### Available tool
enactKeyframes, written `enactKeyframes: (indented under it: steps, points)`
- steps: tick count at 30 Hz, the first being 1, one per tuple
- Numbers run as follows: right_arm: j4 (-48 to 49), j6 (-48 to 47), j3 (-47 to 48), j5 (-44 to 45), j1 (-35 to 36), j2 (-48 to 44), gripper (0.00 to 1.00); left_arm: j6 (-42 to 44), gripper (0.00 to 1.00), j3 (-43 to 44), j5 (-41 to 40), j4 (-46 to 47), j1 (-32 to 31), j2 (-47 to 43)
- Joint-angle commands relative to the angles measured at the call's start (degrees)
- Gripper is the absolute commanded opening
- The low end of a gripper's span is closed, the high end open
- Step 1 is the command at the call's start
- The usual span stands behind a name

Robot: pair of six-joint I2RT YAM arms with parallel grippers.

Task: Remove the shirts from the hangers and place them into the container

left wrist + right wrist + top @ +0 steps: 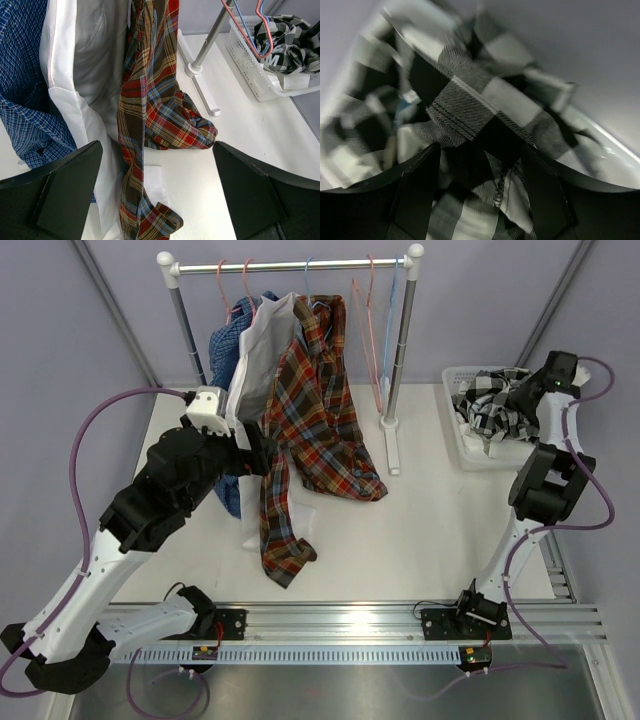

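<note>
Three shirts hang on the rail: a blue checked one (pixel 228 340), a white one (pixel 255 360) and a red-orange plaid one (pixel 310 420) whose tails trail onto the table. My left gripper (pixel 258 448) is open right in front of them; in its wrist view the plaid shirt (pixel 150 110) and white shirt (pixel 90 60) fill the space beyond the jaws (pixel 157 147). A black-and-white checked shirt (pixel 495 400) lies crumpled in the white container (pixel 468 452). My right gripper (pixel 525 388) hovers over it, open (pixel 480 150), with loose folds of that shirt (pixel 465 105) between its fingers.
Empty pink (pixel 372 330) and light blue (pixel 392 320) hangers hang at the right end of the rail (pixel 290 265). The rack's post (pixel 400 340) and foot (pixel 392 450) stand between the shirts and the container. Grey walls close in the table.
</note>
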Motion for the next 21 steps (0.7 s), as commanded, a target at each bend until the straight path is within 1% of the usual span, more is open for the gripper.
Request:
enactKeyframes:
  steps: [1,5,9,14,15,16,19,20,21]
  points:
    - [-0.16,0.26,-2.19,-5.57,1.78,3.28,0.73,0.42,0.99,-0.13,-1.30,1.66,0.30,-0.71]
    - [-0.34,0.17,-3.95,-6.72,3.10,5.92,0.74,0.86,0.99,-0.66,-2.54,1.66,0.30,-1.50]
    - [-1.13,-0.70,-4.13,-5.76,3.02,4.09,0.75,1.03,0.99,-0.84,-3.07,1.31,0.30,-2.29]
    - [-1.39,-3.43,-3.52,-2.77,3.10,-6.72,0.79,1.21,0.99,-0.93,-3.16,1.05,0.30,-2.91]
    - [-1.57,-4.57,-3.43,-2.59,3.19,-10.65,0.80,1.38,0.99,-0.93,-3.15,0.96,0.30,-3.17]
    - [-1.92,-5.10,-3.34,-2.50,3.19,-12.69,0.81,1.56,0.99,-0.93,-3.15,0.96,0.30,-3.26]
    - [-2.71,-7.30,-3.95,-2.94,3.28,-21.12,0.90,2.00,0.99,-0.66,-3.59,0.44,0.30,-3.53]
    - [-2.97,-8.69,-4.30,-3.12,3.36,-23.24,0.96,2.44,0.99,-0.66,-3.59,0.17,0.30,-3.61]
    - [-3.06,-9.32,-4.74,-3.21,3.37,-25.69,0.98,2.53,0.99,-0.58,-3.68,0.17,0.22,-3.70]
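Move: The checkered shirt lies bunched in the container almost right under the right hand, about 11 cm below it, 2 cm ahead and 2 cm to its left. The white shirt shows some 6 cm back and 2 cm left of the right hand, roughly 14 cm down. From the left hand, the checkered shirt is about 58 cm right, 24 cm ahead and 30 cm lower. Right hand dips about 9 cm towards the checkered shirt, then lifts some 19 cm away, fingers opening wider. ##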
